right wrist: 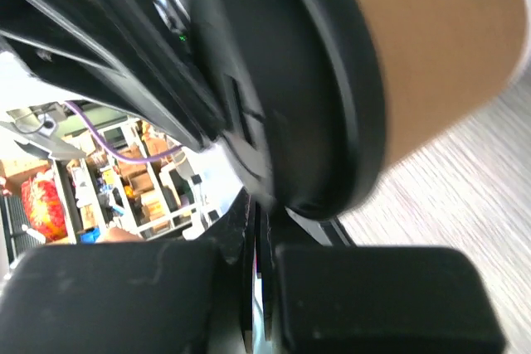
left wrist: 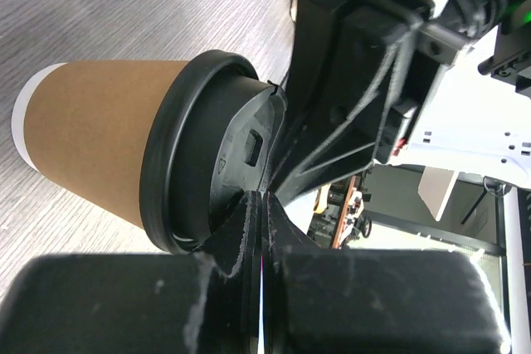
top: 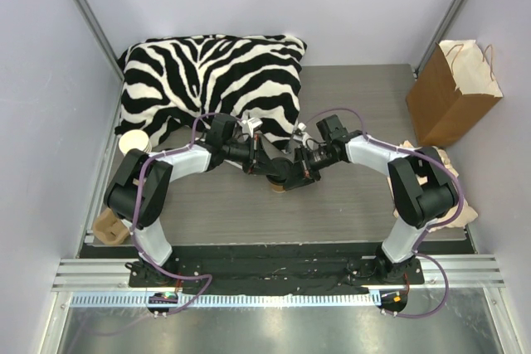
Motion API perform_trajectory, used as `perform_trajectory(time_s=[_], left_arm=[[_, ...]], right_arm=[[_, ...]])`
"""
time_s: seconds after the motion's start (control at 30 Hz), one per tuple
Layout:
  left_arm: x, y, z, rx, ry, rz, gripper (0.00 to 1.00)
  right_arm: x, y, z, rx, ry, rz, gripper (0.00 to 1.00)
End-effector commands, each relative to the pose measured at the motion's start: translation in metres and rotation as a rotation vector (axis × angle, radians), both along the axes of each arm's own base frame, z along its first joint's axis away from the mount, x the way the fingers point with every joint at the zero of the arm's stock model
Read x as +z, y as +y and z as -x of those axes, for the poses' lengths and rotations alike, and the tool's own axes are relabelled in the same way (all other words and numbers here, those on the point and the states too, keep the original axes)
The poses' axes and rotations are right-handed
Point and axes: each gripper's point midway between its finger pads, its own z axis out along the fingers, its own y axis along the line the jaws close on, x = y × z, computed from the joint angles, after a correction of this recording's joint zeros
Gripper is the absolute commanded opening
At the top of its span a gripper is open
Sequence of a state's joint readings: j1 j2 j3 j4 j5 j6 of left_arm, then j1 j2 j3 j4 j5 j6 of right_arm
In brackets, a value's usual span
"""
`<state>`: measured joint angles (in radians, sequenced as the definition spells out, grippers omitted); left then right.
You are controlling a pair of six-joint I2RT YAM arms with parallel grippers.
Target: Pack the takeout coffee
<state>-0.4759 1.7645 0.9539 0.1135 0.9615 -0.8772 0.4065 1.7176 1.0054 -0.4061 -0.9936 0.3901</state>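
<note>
The takeout coffee, a brown paper cup [left wrist: 99, 134] with a black lid [left wrist: 207, 151], stands at the table's middle, mostly hidden under both arms in the top view [top: 277, 186]. My left gripper [left wrist: 264, 196] is shut, with nothing between its jaws, and its tips rest against the lid's top. From the other side my right gripper [right wrist: 255, 205] is also shut and empty, its tips at the lid [right wrist: 307, 80] of the same cup [right wrist: 440, 47]. The two grippers meet over the cup, the left [top: 278, 170] and the right [top: 304, 168].
A zebra-striped pillow [top: 211, 80] lies at the back left. A brown paper bag [top: 452, 93] stands upright at the back right. Lidless cups [top: 133, 143] sit at the left edge, a brown cardboard cup holder nearer. Beige paper items [top: 452, 201] lie behind the right arm.
</note>
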Motion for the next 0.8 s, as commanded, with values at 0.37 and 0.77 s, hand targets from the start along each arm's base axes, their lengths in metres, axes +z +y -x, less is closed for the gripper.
perform_trajectory(time_s=[0.37,0.77], left_arm=[[-0.033,0.009,0.003,0.025,0.022,-0.108,0.00],[-0.037,0.010,0.005,0.023,0.026,-0.113,0.00]], right_arm=[[0.103,0.016,-0.044,-0.051,-0.263,-0.138,0.01],[0.021,0.012,-0.079,-0.164,-0.120,-0.028,0.01]])
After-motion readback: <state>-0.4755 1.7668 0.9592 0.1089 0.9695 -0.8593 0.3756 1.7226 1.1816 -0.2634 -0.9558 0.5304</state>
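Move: The lid on the takeout coffee cup has its middle some 4 cm ahead of the right hand and 2 cm to its left, about level with the fingertips, which are at its near-right rim. From the left hand, whose closed tips rest on the lid's left part, that middle is roughly 3 cm to the right and straight ahead 0. About 8 cm beyond the lid's middle and 16 cm to its left lie the straws; the zebra cushion's near corner is 9 cm beyond it. Up and forward goes the right hand, after a tiny dip at the lid's near rim: its shut fingertips come free, rise about 9 cm and arc over to the lid's far side, then sink some 3 cm, ending 7 cm farther out. The wrist rolls about 15 degrees on the way and starts rolling back. The left hand stays in place, its closed tips still resting on the lid. ##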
